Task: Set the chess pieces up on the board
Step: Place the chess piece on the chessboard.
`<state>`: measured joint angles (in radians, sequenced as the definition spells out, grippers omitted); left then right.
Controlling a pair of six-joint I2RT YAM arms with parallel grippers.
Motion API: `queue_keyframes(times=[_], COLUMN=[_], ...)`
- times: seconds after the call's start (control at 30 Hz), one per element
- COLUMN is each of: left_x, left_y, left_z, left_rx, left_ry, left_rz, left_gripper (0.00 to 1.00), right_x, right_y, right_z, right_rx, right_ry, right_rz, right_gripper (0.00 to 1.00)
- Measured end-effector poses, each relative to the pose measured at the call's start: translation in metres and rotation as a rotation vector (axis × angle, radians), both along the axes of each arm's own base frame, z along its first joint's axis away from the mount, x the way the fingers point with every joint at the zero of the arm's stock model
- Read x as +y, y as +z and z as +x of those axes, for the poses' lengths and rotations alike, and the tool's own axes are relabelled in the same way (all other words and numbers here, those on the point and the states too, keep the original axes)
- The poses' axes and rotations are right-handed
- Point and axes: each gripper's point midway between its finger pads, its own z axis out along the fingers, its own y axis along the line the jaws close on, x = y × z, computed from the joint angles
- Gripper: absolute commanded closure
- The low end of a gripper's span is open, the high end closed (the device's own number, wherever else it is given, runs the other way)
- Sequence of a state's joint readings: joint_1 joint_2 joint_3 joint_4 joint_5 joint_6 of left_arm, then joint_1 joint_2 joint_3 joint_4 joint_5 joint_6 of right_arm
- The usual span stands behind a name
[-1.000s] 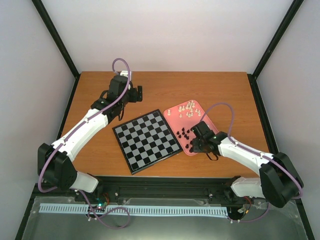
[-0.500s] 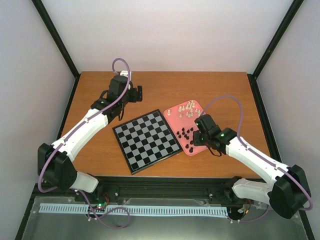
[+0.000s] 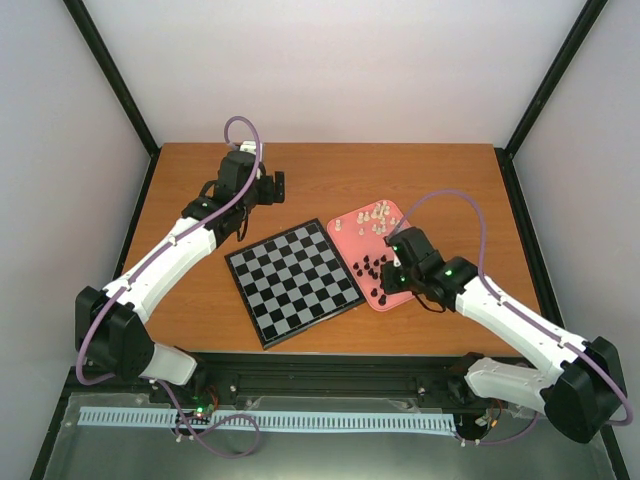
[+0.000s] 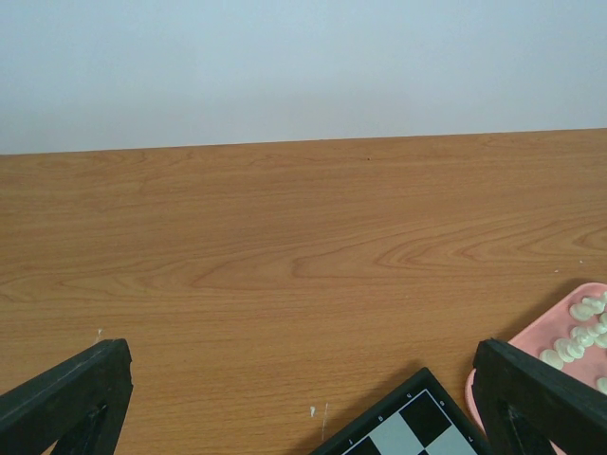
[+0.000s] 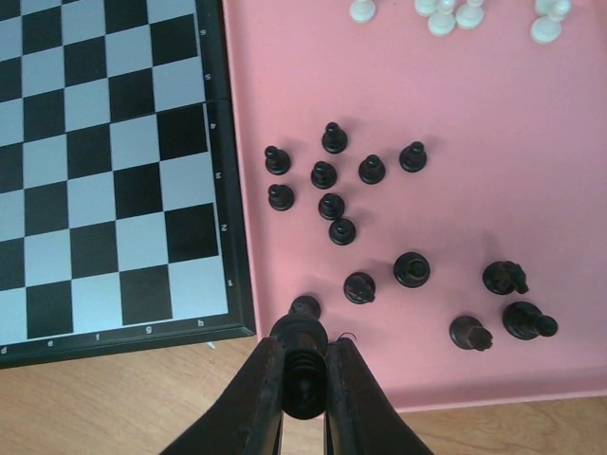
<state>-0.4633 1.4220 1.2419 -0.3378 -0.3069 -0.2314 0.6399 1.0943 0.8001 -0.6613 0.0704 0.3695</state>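
The board [image 3: 293, 282] lies tilted at the table's middle with no pieces on it; it also fills the left of the right wrist view [image 5: 114, 171]. On the pink tray [image 3: 395, 240] beside it, several black chess pieces [image 5: 332, 204] stand at the near end and cream-white ones [image 3: 376, 217] at the far end. My right gripper [image 5: 304, 379] is shut on a black chess piece [image 5: 301, 339], held above the tray's near-left corner. Behind the board's far corner [image 4: 408, 431], my left gripper [image 4: 302, 365] hangs open over bare wood with nothing between its fingers.
The tray's bare floor [image 5: 455, 104] touches the board's right border. Black frame posts and pale walls close in the wooden table [image 3: 330, 170]. In the left wrist view the tray's edge [image 4: 531, 336] with white pieces [image 4: 580, 332] shows at the lower right.
My right arm has risen and swung its wrist back over the tray, jaws staying shut on the black piece. The left arm has not moved.
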Motion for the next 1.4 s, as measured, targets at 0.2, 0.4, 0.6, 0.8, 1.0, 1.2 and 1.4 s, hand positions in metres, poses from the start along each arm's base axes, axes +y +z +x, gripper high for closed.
queue_keyframes(times=[0.2,0.4,0.6,0.8,1.0,1.2,1.4], left_x=[0.000,0.001,0.004,0.008,0.014,0.023,0.038], left_y=[0.001,0.002,0.006,0.005,0.007,0.013,0.017], left_z=[0.000,-0.001,-0.001,-0.002,-0.007,-0.011,-0.017], left_rx=[-0.001,-0.005,-0.014,-0.014,-0.019,-0.031,-0.034], left_ry=[0.001,0.004,0.016,0.037,0.053,0.100,0.170], left_rz=[-0.001,-0.001,0.001,0.007,0.014,0.009,0.023], left_gripper=[0.00,0.00,0.00,0.00,0.00,0.00,0.00], right_x=[0.021,0.065,0.109,0.123,0.133,0.159,0.177], right_y=[0.004,0.002,-0.021,-0.034,-0.031,-0.029,-0.039], right_z=[-0.005,-0.012,-0.019,-0.026,-0.028,-0.033,-0.046], right_rx=[-0.019,-0.042,-0.048,-0.042,-0.049,-0.059,-0.037], right_ry=[0.070,0.163,0.238,0.270,0.297,0.356,0.417], right_rz=[-0.008,-0.066,-0.200,-0.241,-0.205,-0.178,-0.172], right_gripper=[0.97,0.97,0.97,0.97,0.97,0.97,0.97])
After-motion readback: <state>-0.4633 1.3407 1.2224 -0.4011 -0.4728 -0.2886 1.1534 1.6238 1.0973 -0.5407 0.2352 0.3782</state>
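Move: The squares of the chessboard's near edge around e1, where the held black chess piece is being taken, lie about 16 cm to the right hand's left, 5 cm back and 11 cm below. Another black piece stands almost straight under that hand, some 10 cm down; the cluster of black pawns is roughly 6 cm ahead and 3 cm left. From the left hand those squares are about 23 cm back, 8 cm right and 24 cm below. Sweeping left by some 18 cm and drawing back about 5, the right hand carries the still-pinched black piece off from over the pink tray to above the board's near edge, first level, then sinking about 4 cm, with a brief slowing on the way. It turns roughly 25 degrees counter-clockwise, keeping its grip. The empty, open left hand eases about 4 cm left, away from the board. ##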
